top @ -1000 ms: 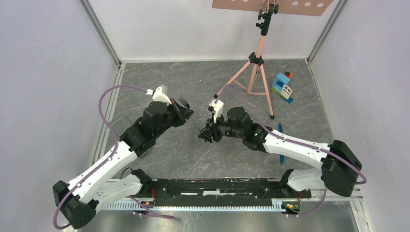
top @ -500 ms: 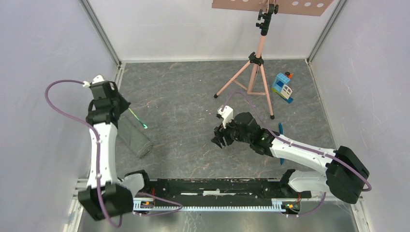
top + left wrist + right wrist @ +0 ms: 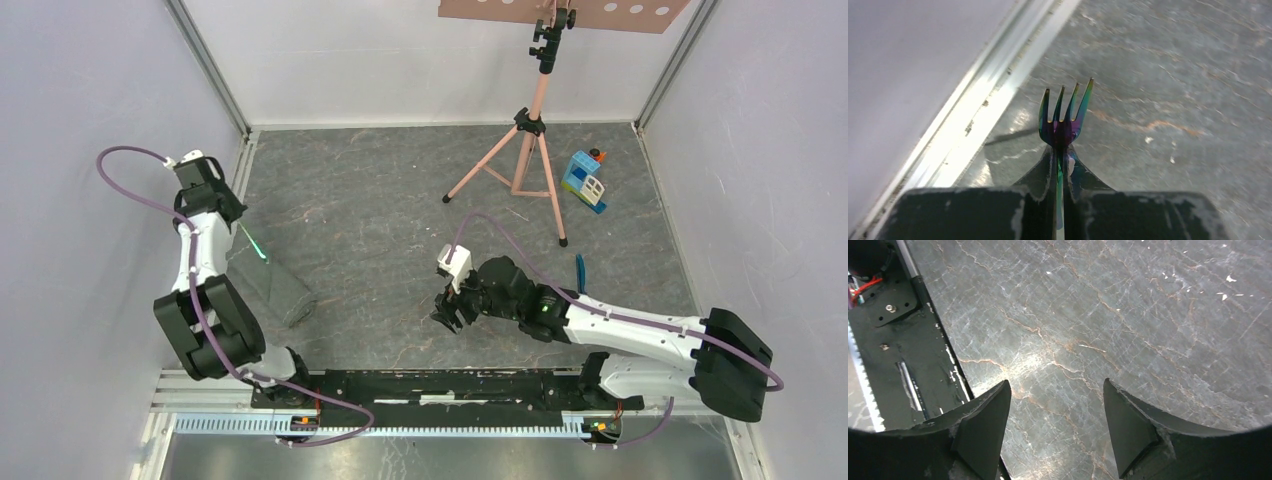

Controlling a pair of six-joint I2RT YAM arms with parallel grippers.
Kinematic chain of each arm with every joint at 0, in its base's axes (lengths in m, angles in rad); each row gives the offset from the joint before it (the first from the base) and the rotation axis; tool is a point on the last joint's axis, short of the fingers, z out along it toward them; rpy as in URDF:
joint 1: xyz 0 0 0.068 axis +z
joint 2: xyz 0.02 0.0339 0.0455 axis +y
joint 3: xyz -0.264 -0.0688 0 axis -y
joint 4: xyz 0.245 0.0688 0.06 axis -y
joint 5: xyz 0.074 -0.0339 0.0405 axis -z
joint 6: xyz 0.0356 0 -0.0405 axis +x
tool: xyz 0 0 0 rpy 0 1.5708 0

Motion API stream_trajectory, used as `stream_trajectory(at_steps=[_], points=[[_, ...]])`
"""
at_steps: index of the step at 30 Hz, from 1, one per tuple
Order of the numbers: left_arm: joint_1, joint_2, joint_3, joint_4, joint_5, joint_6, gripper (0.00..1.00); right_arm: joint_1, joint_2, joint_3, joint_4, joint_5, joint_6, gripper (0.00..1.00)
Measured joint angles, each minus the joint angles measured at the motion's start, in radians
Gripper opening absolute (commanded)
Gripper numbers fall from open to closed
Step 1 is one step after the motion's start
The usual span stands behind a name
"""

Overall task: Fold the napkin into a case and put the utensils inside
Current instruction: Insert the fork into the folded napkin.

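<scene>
The napkin (image 3: 276,287) lies folded into a narrow dark grey strip at the left of the floor. My left gripper (image 3: 230,220) hangs just above its far end, shut on a fork (image 3: 253,244) of iridescent blue-green. In the left wrist view the fork's tines (image 3: 1064,114) stick out past the closed fingers of my left gripper (image 3: 1062,156), over the floor next to the pale wall rail. My right gripper (image 3: 447,311) is near the middle front, open. The right gripper (image 3: 1055,390) holds nothing, with bare floor under it. Another blue utensil (image 3: 580,271) lies beside the right arm.
A pink tripod (image 3: 530,150) stands at the back middle, with a blue-and-white toy house (image 3: 584,180) to its right. The black base rail (image 3: 898,340) runs along the near edge. White walls close in the left, right and back sides.
The left arm has swung from the middle to the far left wall, carrying the fork over the napkin's far end. The right gripper has opened and drawn back toward the near edge.
</scene>
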Motion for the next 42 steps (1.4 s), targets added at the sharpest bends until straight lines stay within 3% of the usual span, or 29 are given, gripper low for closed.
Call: stream_trajectory(at_steps=[8,14,42], points=[[0.078,0.076,0.014,0.048,-0.029,0.032,0.02,0.052,-0.005,-0.004,-0.004,0.120,-0.024,0.92],[0.077,0.098,0.010,0.063,-0.019,0.032,0.02,0.053,-0.005,-0.004,-0.014,0.188,-0.025,0.98],[0.077,0.135,-0.047,-0.063,0.084,-0.029,0.02,0.051,0.006,-0.004,-0.018,0.207,-0.024,0.98]])
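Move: From the left gripper, which holds the fork by its neck with the handle trailing back and right, the folded napkin lies some 15 cm below, its middle about 1 cm back and 4 cm right. Its far-left mouth is roughly 8 cm ahead and 5 cm left, equally low; the side rail runs level with the hand, about 10 cm left and 15 cm down. From the empty right hand the napkin is about 19 cm ahead, 38 cm left and 13 cm down. Swing the left gripper about 4 cm left, then lower the fork towards the folded napkin, coming back right as far and drawing back a little; sink about 7.5 cm in all, tipping the fingers some 10 degrees steeper and dropping the hand's left side as much. Keep the fork pinched. Open the right gripper nearly fully while easing it slightly forward and right. ##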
